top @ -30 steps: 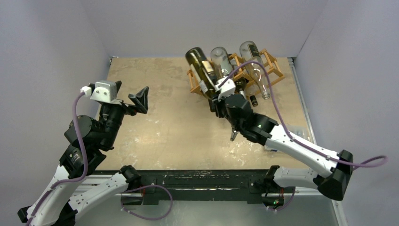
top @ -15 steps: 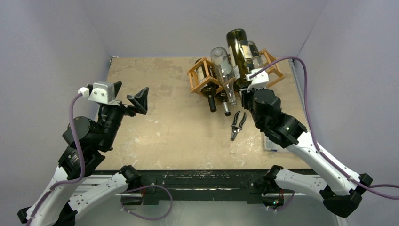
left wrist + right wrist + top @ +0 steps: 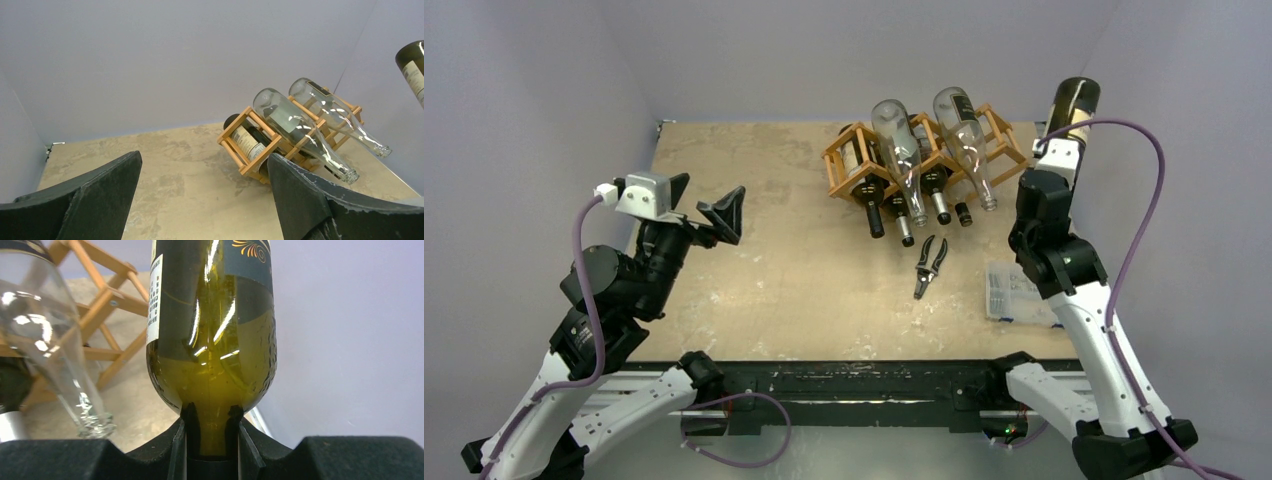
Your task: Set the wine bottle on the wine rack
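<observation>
The wooden wine rack [image 3: 856,160] stands at the back of the table, with dark bottles in its cells and two clear bottles [image 3: 900,145] lying on top. My right gripper [image 3: 1052,165] is shut on the neck of a dark green wine bottle [image 3: 1072,108], held base-up in the air to the right of the rack, near the right wall. In the right wrist view the fingers clamp the neck [image 3: 212,415] of the bottle [image 3: 215,340], with the rack [image 3: 107,300] to the left. My left gripper [image 3: 706,205] is open and empty, raised over the left side; its view shows the rack [image 3: 234,123].
Black pliers [image 3: 931,262] lie on the table in front of the rack. A clear plastic compartment box [image 3: 1014,292] sits at the right edge, under my right arm. Grey walls close in the back and both sides.
My right arm has swung the green bottle from the rack's left end, over the rack, to its right side and raised it. The left arm has not moved.
</observation>
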Motion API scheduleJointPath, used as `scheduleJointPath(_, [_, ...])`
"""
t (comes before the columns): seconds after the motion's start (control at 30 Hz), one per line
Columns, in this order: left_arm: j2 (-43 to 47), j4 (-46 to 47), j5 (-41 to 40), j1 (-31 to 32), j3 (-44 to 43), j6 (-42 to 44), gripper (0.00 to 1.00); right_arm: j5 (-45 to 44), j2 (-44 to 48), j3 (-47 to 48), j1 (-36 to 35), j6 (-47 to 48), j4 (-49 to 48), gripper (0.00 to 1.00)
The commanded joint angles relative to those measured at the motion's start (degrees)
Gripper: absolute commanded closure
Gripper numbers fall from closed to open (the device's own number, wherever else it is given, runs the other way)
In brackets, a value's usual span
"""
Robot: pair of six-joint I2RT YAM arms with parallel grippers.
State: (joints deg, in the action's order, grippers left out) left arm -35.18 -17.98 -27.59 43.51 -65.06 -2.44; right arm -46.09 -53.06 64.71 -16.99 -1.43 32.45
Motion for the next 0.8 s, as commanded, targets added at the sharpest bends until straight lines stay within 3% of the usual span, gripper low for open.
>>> scheduleJointPath(0.0, [-0.04, 0.93, 0.84, 0.08, -1.49, -1.04, 0.03, -0.46, 0.56, -1.35, 3.77, -1.80, -3.30, 1.00])
scheduleJointPath(0.2, [0.35, 0.78, 2.26, 0.39, -1.51, -2.16, 0.03, 9.35, -3.79, -5.68, 7.55, -5.07, 0.77, 1.00])
scheduleJointPath(0.53, [1.05, 0.75, 2.51, 1.55, -1.58, -2.53, 0.03, 14.57, -4.43, -11.08, 8.66, -9.06, 1.39, 1.00])
scheduleJointPath(0.77, [1.37, 0.84, 2.25, 2.43, -1.61, -2.20, 0.03, 18.18, -2.53, -6.91, 8.69, -12.35, 8.01, 1.00])
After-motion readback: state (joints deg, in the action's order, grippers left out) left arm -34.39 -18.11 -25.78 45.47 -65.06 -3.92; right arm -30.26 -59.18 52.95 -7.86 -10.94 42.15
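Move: The right hand already holds the dark wine bottle by its neck, base reaching forward; the open right end of the wine rack lies some 32 cm ahead, 3 cm left and 20 cm below. The labelled clear bottle in the rack lies 32 cm ahead, 11 cm left and 14 cm lower. Some 30 cm below the hand, the parts box is 3 cm ahead, straight in line, the shears 10 cm ahead, 20 cm left. From the left hand, that rack end is roughly 38 cm ahead, 58 cm right, 33 cm lower. The right hand lowers the bottle about 15 cm in front of the rack's right end, over the parts box, dropping quickly at first and then easing, with only a couple of centimetres of drift back. As it sinks, the wrist tips some 25 degrees nose-down and its left side rises a little, while the fingers keep their pinch on the neck. ##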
